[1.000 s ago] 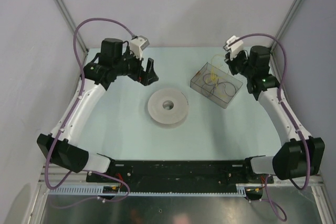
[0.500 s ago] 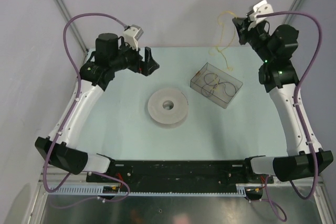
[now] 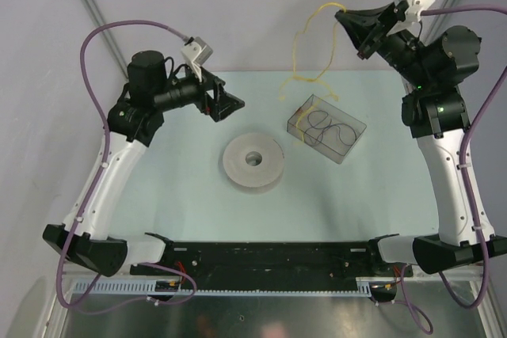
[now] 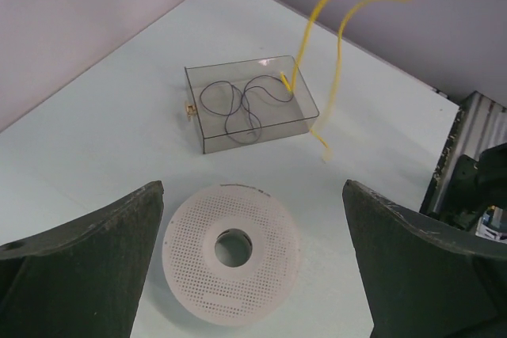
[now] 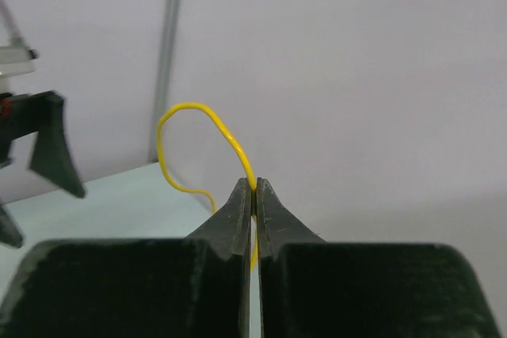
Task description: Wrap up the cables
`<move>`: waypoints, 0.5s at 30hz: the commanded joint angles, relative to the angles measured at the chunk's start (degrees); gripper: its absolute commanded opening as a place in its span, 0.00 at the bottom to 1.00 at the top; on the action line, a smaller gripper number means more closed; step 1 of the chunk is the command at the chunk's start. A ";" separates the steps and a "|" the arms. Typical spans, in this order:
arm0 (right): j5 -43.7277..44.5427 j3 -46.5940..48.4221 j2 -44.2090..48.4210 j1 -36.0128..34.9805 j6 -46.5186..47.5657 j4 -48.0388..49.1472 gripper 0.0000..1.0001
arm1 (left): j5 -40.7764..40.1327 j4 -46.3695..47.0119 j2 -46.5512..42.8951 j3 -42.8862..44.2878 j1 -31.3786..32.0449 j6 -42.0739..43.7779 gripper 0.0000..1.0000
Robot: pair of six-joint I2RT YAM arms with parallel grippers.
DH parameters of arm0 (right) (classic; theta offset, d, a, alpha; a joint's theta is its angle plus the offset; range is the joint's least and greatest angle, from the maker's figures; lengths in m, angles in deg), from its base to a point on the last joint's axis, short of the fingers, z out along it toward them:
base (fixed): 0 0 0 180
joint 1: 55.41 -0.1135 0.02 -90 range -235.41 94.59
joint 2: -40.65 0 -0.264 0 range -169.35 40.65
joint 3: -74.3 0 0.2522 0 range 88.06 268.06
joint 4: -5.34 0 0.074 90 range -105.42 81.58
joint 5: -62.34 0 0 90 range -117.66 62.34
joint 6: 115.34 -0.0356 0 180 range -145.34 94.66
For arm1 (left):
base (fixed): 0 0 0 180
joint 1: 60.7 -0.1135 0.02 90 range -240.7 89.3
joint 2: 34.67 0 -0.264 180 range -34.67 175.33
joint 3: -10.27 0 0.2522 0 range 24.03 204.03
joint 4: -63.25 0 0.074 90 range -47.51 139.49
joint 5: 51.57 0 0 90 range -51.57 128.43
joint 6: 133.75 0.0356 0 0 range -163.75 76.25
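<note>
My right gripper (image 3: 342,15) is raised high above the far right of the table and is shut on a thin yellow cable (image 3: 301,47). The cable hangs from it in loose loops. In the right wrist view the cable (image 5: 190,110) arches out of the closed tips (image 5: 254,187). In the left wrist view the cable (image 4: 337,53) has one end in the clear box (image 4: 238,142) and one end dangling beside it. My left gripper (image 3: 226,100) is open and empty. It hovers above and behind the white perforated spool (image 3: 253,161), which lies flat below it (image 4: 231,251).
The clear plastic box (image 3: 313,145) sits right of the spool and holds a thin dark cable (image 3: 326,129) in loops, also seen in the left wrist view (image 4: 238,104). Grey walls and metal frame posts close in the back and sides.
My right arm has risen up and back, drawing the yellow cable out of the box into hanging loops. My left arm has lifted slightly and turned its gripper toward the spool.
</note>
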 commanded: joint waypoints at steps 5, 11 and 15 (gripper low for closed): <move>-9.31 -4.89 2.78 -4.40 -9.65 -2.52 0.00 | 7.31 10.72 -5.58 -9.43 -0.21 -15.86 1.00; -7.94 -7.99 4.48 -8.72 -12.87 -2.03 0.00 | 7.61 22.87 -7.02 -19.47 0.07 -32.06 0.99; -5.72 -9.39 5.10 -12.70 -13.53 -2.07 0.00 | 5.38 27.13 -6.54 -22.25 0.85 -37.92 1.00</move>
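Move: The yellow cable hangs from the shut right fingers. Its looped lower part is some 18 cm right of the wide-open left hand, 8 cm ahead and roughly level in height. The white reel lies about 20 cm left of the right hand, 3 cm ahead and some 57 cm below. From the reel, the clear box with the dark cable stands about 20 cm right and 9 cm farther out. Keeping its pinch on the yellow cable, the right hand carries it about 7 cm left and as far down, drawing back some 4 cm towards the reel's side and the left hand, fingers swinging counter-clockwise and tipping down. The left hand, empty and still wide open, first eases back, then sinks about 5 cm with a little drift right, its fingers tilting over some 25 degrees. ##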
